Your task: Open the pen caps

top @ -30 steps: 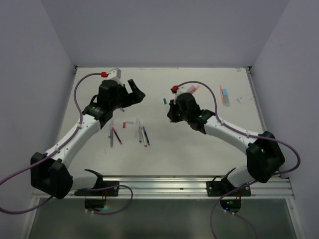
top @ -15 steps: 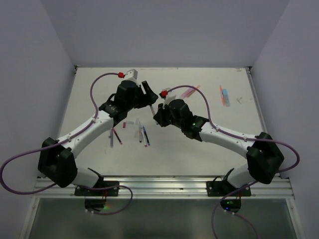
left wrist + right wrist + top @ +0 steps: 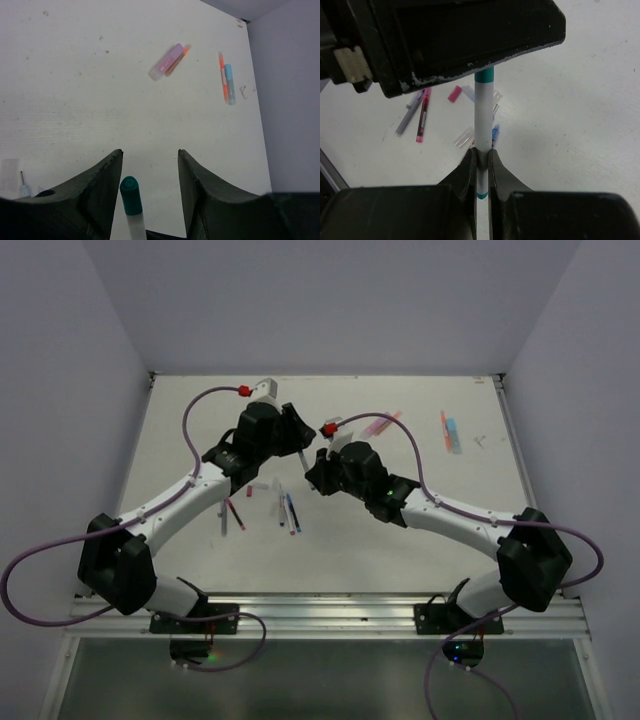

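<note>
My right gripper (image 3: 482, 152) is shut on a white pen (image 3: 483, 115) and holds it upright above the table. The pen's teal cap (image 3: 131, 195) sits between the fingers of my left gripper (image 3: 150, 152). It lies close to the left finger, with a clear gap to the right finger. The left gripper is open around the cap. From above, the two grippers meet over the middle of the table, left gripper (image 3: 303, 444) against right gripper (image 3: 318, 462), and the pen is visible between them.
Several loose pens (image 3: 288, 510) and a grey and a dark red pen (image 3: 422, 116) lie on the table below the grippers, with clear caps (image 3: 463, 136) and a pink cap (image 3: 454, 93). A purple marker (image 3: 166, 68) and an orange and a light-blue pen (image 3: 229, 82) lie further back right.
Both arms have swung toward each other at mid-table. The right gripper brought the pen left, and the left gripper's jaws have narrowed around the teal cap.
</note>
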`<state>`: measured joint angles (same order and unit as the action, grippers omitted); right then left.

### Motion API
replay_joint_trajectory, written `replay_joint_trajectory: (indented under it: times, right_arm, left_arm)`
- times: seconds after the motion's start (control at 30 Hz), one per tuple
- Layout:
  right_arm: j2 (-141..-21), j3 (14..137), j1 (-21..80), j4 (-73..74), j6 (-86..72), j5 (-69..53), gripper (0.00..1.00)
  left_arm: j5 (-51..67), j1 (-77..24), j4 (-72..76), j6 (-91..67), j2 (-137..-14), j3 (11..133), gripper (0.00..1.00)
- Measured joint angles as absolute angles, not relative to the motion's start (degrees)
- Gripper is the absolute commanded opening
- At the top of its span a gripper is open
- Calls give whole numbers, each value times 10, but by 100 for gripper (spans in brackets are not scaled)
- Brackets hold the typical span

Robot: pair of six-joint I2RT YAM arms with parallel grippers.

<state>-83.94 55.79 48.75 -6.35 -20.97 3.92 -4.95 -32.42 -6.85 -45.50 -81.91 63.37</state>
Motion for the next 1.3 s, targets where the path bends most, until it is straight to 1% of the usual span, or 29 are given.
replay_joint_trajectory:
  times: [0.07,0.1,0.17,0.2,0.27,0.3,0.37,0.4,0.5,0.57,0.6,0.63,0.7,0.73,0.77,0.83,0.87,0.97,1.03,1.23,1.3]
  right_arm:
    - [-838,558,488,-69,-210,39,0]
    - [-838,558,488,-71,-210,39,0]
    - [-837,558,488,-75,-211,39,0]
    - [-837,558,488,-76,-212,39,0]
    - [-836,558,488,-80,-214,39,0]
    - [-836,558,488,-81,-215,39,0]
    - [-836,558,488,-83,-216,39,0]
    - [-836,558,488,-84,-217,39,0]
    - [-836,557,488,-87,-218,40,0]
    - [-835,552,488,-94,-218,40,0]
    - [-835,549,488,-98,-219,40,0]
    - [-834,547,488,-99,-219,40,0]
    - [-834,543,488,-100,-219,39,0]
    - [-834,542,489,-100,-219,37,3]
    - [-834,540,489,-101,-219,36,12]
    - [-834,538,488,-102,-221,32,21]
    - [-834,535,488,-105,-223,30,27]
    - [-835,531,488,-110,-226,19,36]
    - [-835,531,488,-111,-229,15,39]
    - [-844,531,488,-115,-230,-2,40]
    - [-848,531,488,-116,-230,-6,37]
  left_arm:
    - [-50,-326,-68,-456,-820,632,49]
    - [-51,-327,-69,-457,-820,631,45]
    - [-52,-327,-69,-460,-822,630,42]
    - [-52,-328,-69,-460,-822,629,38]
    - [-53,-328,-68,-460,-822,629,34]
    - [-54,-328,-68,-460,-822,629,29]
    - [-57,-328,-68,-461,-822,629,23]
    - [-59,-328,-68,-461,-822,629,17]
    - [-67,-328,-69,-459,-822,629,12]
    - [-69,-328,-69,-459,-822,628,10]
    - [-70,-328,-69,-459,-822,627,4]
    - [-71,-328,-68,-459,-822,625,1]
    - [-73,-328,-68,-459,-822,620,0]
    - [-73,-329,-67,-459,-822,618,0]
    - [-74,-330,-65,-459,-821,616,0]
    - [-75,-331,-59,-459,-820,609,0]
    - [-74,-331,-56,-459,-818,606,0]
    - [-72,-331,-45,-457,-812,596,0]
    - [-67,-331,-29,-454,-804,587,0]
    - [-52,-331,7,-443,-783,560,0]
    - [-48,-331,13,-439,-779,555,0]
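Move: The green-capped pen stands slantwise between the hands, its foot end still pinched by the right fingers; the cap is already between the left hand's open fingers, about 1 cm left of and 1 cm below the left hand's point, and from the right hand some 6 cm ahead, 2 cm left, 4 cm up. On the table about 20 cm below the left hand, the blue pen lies 5 cm back and 3 cm left, the red cap 1 cm ahead and 16 cm left. The green cap end gets pinched by the left fingers, which close from half open until they stop on it while that hand sinks about 1.5 cm. Only then do the right fingers open to nearly half, staying around the pen's lower end as the right hand, having risen and sunk back about 1 cm, eases back and left. The left hand meanwhile draws back about 1 cm and comes up again. ##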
